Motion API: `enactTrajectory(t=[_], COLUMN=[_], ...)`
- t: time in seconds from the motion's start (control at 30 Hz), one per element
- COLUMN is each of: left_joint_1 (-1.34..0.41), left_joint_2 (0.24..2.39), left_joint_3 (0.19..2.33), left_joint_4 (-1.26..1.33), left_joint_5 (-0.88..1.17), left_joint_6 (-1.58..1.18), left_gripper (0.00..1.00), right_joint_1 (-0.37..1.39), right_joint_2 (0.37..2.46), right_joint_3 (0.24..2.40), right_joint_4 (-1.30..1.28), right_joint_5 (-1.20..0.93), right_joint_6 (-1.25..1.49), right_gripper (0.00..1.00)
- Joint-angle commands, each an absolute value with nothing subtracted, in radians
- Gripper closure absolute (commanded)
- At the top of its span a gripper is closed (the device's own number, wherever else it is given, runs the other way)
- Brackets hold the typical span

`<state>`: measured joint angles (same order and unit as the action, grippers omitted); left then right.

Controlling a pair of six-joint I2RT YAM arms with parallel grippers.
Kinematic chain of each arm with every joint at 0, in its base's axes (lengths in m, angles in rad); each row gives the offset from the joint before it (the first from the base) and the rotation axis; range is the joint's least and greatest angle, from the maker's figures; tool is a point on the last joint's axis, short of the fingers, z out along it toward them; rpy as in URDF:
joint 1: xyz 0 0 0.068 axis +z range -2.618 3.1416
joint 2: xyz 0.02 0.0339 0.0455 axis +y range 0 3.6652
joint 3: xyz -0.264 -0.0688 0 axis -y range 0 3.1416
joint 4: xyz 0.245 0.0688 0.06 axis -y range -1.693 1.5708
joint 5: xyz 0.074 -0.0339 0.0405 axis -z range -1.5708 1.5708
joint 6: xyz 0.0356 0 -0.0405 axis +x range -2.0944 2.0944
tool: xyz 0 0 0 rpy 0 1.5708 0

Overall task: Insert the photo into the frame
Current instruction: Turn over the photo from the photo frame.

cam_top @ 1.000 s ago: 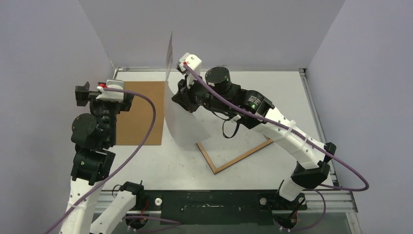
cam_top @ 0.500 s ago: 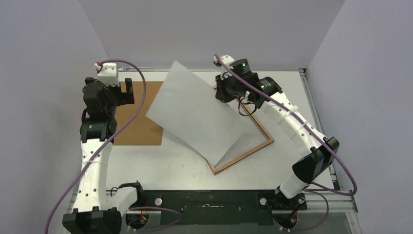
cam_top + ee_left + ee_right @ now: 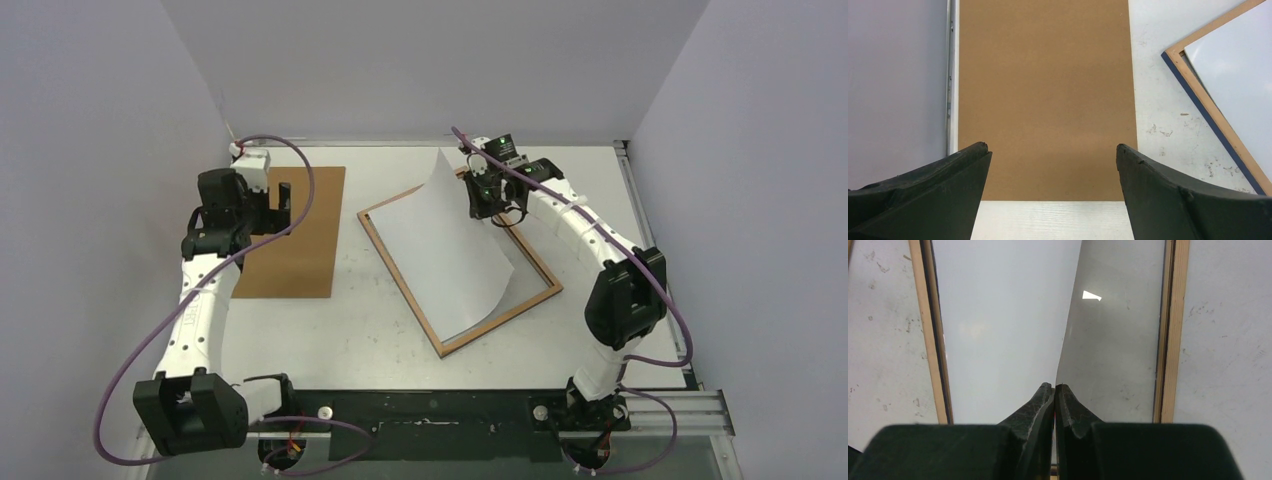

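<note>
The frame (image 3: pixel 396 275) lies flat at mid-table with its light wood-brown back up; its rim (image 3: pixel 1173 340) and a navy edge (image 3: pixel 1193 82) show in the wrist views. The photo (image 3: pixel 450 250) shows only its plain white back and curves down over the frame, its near end resting inside the rim. My right gripper (image 3: pixel 478 195) is shut on the photo's far right edge, the fingertips (image 3: pixel 1055 386) pinching the sheet (image 3: pixel 1003 315) above the grey pane (image 3: pixel 1118 350). My left gripper (image 3: pixel 283 205) hangs open over the brown backing board, nothing between its fingers (image 3: pixel 1053 147).
A plain brown backing board (image 3: pixel 300 255) lies flat at the left of the table, close to the left wall (image 3: pixel 898 75). A metal rail (image 3: pixel 620 150) runs along the table's back and right edges. The frame's left corner sits a short gap from the board.
My right gripper has swung the photo from standing upright at the back down onto the frame. The left arm has reached forward and lowered over the backing board.
</note>
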<state>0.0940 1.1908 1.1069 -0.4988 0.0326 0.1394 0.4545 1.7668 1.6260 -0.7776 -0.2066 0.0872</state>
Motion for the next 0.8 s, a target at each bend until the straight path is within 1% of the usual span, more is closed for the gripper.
enactTrajectory(t=[0.0, 0.3, 0.4, 0.57, 0.63, 0.73, 0.77], left_joint_1=[0.101, 0.101, 0.1, 0.101, 0.101, 0.101, 0.101], left_joint_2=[1.156, 1.184, 1.197, 1.201, 1.201, 1.198, 1.196], left_joint_3=[1.102, 1.067, 1.068, 1.072, 1.076, 1.083, 1.085], left_joint_4=[-0.462, -0.444, -0.449, -0.446, -0.446, -0.449, -0.449], left_joint_5=[0.075, 0.092, 0.095, 0.103, 0.103, 0.106, 0.106], left_joint_6=[0.154, 0.125, 0.119, 0.112, 0.112, 0.112, 0.113], left_gripper=[0.04, 0.04, 0.04, 0.04, 0.04, 0.04, 0.04], right_joint_1=[0.45, 0.437, 0.437, 0.438, 0.436, 0.437, 0.437], right_joint_2=[1.747, 1.764, 1.777, 1.777, 1.776, 1.783, 1.785], right_joint_3=[1.611, 1.583, 1.576, 1.564, 1.56, 1.562, 1.56], right_joint_4=[-0.709, -0.699, -0.71, -0.7, -0.691, -0.7, -0.703], right_joint_5=[-0.185, -0.152, -0.126, -0.069, -0.055, -0.044, -0.032], right_joint_6=[0.081, 0.064, 0.064, 0.077, 0.078, 0.078, 0.081], right_gripper=[0.95, 0.94, 0.83, 0.75, 0.68, 0.62, 0.57])
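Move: The right hand already pinches the white-backed photo by its right long edge. The photo's middle lies about 9 cm to the hand's left, level fore and aft, and some 7 cm below. The frame's middle, where it is going, is about 5 cm to the left, level with the hand, and roughly 14 cm down; the brown board is some 44 cm left and 4 cm farther out. From the left hand, the frame's middle lies about 38 cm right, 2 cm ahead and 19 cm below. Down first, then down and to the left, the right hand eases the photo's held edge lower over the frame, sinking about 3 cm and going some 2 cm left. Halfway through, its fingers start to part, reaching over a third open and giving up their pinch on the edge. The left hand, empty and wide open, sinks about 2 cm over the brown board. ##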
